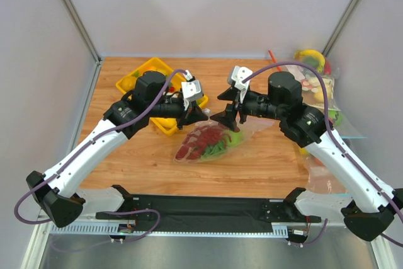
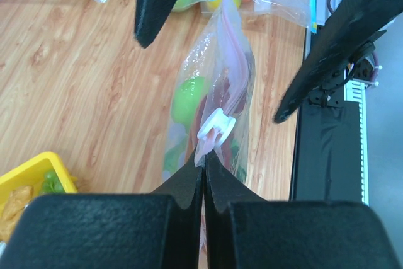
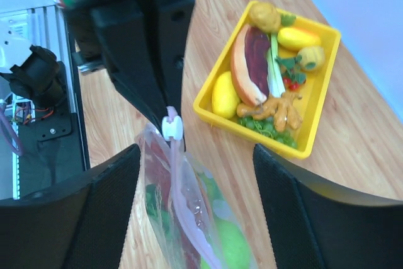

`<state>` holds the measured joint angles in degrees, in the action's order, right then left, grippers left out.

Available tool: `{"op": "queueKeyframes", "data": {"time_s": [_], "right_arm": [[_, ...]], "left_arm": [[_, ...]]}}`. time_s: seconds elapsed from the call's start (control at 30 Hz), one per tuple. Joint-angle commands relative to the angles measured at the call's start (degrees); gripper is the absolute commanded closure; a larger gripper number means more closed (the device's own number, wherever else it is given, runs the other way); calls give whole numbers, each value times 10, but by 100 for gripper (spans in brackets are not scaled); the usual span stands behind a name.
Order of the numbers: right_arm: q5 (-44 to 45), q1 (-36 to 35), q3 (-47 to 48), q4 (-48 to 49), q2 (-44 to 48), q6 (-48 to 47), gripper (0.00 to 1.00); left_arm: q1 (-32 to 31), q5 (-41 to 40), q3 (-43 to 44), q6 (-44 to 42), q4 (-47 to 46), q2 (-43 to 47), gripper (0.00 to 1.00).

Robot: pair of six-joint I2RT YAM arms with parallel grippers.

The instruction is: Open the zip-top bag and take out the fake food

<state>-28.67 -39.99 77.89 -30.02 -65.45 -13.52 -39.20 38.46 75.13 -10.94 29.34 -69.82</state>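
The zip-top bag [image 1: 208, 145] lies mid-table with its zip edge lifted. It holds a red lobster [image 1: 199, 138], green lettuce [image 1: 221, 145] and a round green fruit [image 2: 189, 99]. My left gripper [image 1: 192, 115] is shut on the end of the pinkish zip strip [image 2: 230, 45], just behind the white slider [image 2: 216, 127]. In its own view the left gripper [image 2: 203, 163] has its jaws pressed together on the plastic. My right gripper [image 1: 230, 119] is open, and its fingers [image 3: 94, 212] straddle the bag's top edge. The slider [image 3: 171, 125] sits close to the left gripper's tips.
A yellow tray [image 3: 321, 86] with a toy slab of meat, yellow fruits and greens stands at the back left, also in the top view [image 1: 153, 65]. Other clear bags of toy food [image 1: 318, 86] lie at the right edge. A black mat [image 1: 208, 206] runs along the near edge.
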Motion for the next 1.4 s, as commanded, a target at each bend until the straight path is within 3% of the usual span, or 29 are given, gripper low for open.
{"op": "queueKeyframes", "data": {"time_s": [0.0,0.2,0.53,0.83,1.07,1.23,1.37], "right_arm": [[-39,-1,1,38,16,16,32],[-57,-2,0,49,1,20,44],[-82,-1,2,77,-22,29,42],[-80,-2,7,71,-37,24,47],[-77,-2,9,68,-40,22,66],[-69,-2,10,66,-43,22,72],[-61,-2,9,66,-42,21,90]], "left_arm": [[1,-4,6,-16,-18,4,100],[1,-1,5,-14,-19,7,100],[1,0,7,-15,-16,8,100],[1,1,7,-14,-15,8,100],[1,2,6,-12,-15,8,100],[1,3,5,-12,-14,13,100],[1,6,4,-11,-14,14,100]]}}
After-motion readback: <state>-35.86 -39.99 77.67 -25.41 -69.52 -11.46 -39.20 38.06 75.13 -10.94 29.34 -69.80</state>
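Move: The white zip slider lies about 3 cm to the right hand's left, level fore and aft and 1 cm lower; it sits some 3 cm to the right of the left hand, which already grips the bag's end, level with it in height and fore and aft. The food in the bag is roughly 20 cm below the right hand, 2 cm back and 1 cm left. The yellow tray's middle is around 17 cm ahead, 19 cm left and 28 cm down from the right hand. The right hand, fingers well open, first lifts and draws back a little over 1 cm, then goes left about 2.5 cm and sinks some 2 cm towards the slider, turning about 5 degrees counter-clockwise. There it stops and closes its fingers most of the way on the two sides of the slider, pinching it, while the left hand holds still and keeps its grip on the bag's end close beside it. ##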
